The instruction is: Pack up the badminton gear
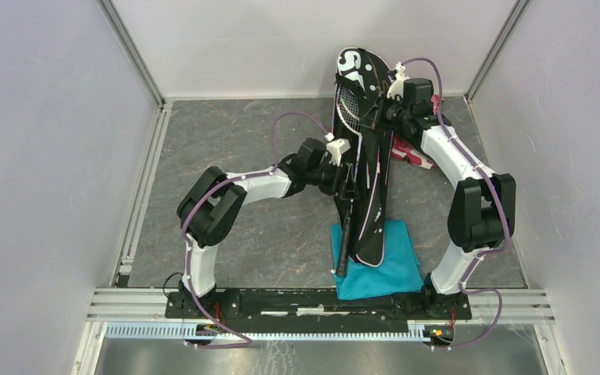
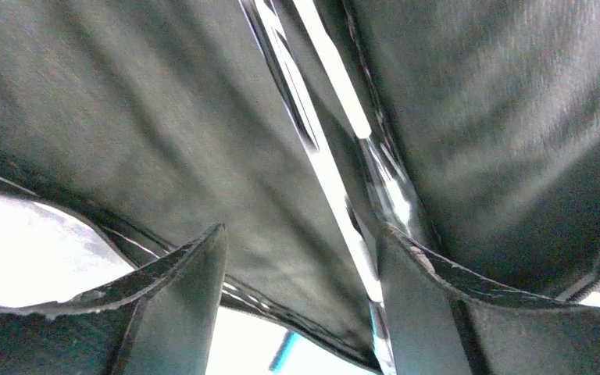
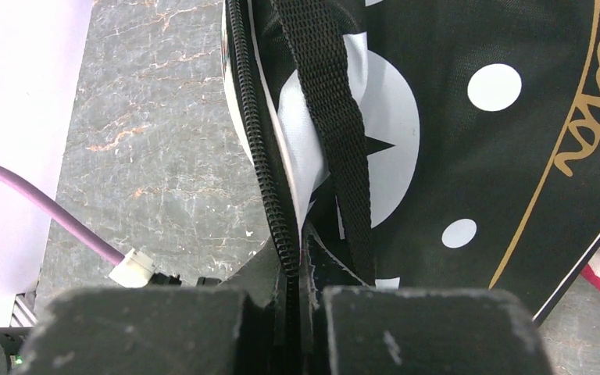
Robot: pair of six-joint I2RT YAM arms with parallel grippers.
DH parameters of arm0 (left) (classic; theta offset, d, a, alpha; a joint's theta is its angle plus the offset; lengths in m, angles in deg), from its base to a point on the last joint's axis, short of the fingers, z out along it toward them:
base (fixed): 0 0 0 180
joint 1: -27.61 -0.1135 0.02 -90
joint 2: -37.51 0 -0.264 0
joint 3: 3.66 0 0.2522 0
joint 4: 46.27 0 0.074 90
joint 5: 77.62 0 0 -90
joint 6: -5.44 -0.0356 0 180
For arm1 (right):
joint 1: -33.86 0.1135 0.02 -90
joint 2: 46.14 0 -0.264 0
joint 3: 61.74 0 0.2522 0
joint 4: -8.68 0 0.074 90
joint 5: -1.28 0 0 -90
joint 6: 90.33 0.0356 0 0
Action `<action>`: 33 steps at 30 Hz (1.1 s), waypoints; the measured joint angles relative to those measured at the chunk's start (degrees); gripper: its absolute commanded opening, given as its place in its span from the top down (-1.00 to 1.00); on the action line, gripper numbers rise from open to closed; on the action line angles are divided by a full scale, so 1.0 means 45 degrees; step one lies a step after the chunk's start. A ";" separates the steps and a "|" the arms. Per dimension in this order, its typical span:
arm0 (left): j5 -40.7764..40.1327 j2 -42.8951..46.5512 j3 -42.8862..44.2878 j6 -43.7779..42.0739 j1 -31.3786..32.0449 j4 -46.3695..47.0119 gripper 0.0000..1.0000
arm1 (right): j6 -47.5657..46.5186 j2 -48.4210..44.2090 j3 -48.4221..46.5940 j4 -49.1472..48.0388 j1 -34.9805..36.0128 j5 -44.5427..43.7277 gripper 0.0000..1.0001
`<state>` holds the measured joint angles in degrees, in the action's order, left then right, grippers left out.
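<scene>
The black "SPORT" racquet bag [image 1: 371, 211] runs from the back wall down onto the teal cloth, its top end raised. My right gripper [image 1: 388, 100] is shut on the bag's zipper edge [image 3: 285, 234], beside the black strap [image 3: 328, 94]. A silver racquet head [image 1: 349, 105] shows in the bag's open left side, and its black handle [image 1: 343, 254] sticks out at the bottom. My left gripper [image 1: 351, 178] stands open at the bag's left edge. In the left wrist view its fingers [image 2: 180, 312] straddle black bag fabric [image 2: 164, 117] and the shiny racquet shaft [image 2: 324, 160], gripping neither.
A teal square cloth [image 1: 394, 273] lies under the bag's lower end near the front edge. Pink camouflage fabric [image 1: 411, 154] lies right of the bag under the right arm. Grey walls close off the left, right and back sides.
</scene>
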<state>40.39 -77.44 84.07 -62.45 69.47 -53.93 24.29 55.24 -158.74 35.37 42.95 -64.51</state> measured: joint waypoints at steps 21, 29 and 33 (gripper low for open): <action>0.2108 0.0597 -0.1909 0.2871 -0.0005 0.3283 0.96 | 0.0029 -0.0019 0.0529 -0.0646 -0.0155 0.0418 1.00; 0.1389 0.0364 -0.0986 0.3235 0.0000 0.2074 0.96 | -0.0058 -0.0058 0.0631 -0.0665 -0.0364 0.0515 1.00; 0.0758 0.0243 -0.0068 0.3240 -0.0078 0.1243 0.96 | -0.0121 -0.0165 0.0719 -0.0670 -0.0364 0.0631 1.00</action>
<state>43.80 -76.35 83.77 -47.87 69.12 -48.33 23.75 54.50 -155.51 32.35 41.31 -61.67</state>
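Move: The left hand hovers open at the racket shaft; the stretch just above the handle lies about 4 cm back and 1 cm right, near its height. The black handle's middle is some 16 cm back and 2 cm left, and the teal cloth about 20 cm back, 7 cm right and 6 cm below. The right hand still holds the bag's edge; that shaft lies roughly 23 cm back, 8 cm left and 12 cm below it. Left hand backs about 3 cm, closes on the racket shaft, draws it forward 3 cm; right keeps the bag. ##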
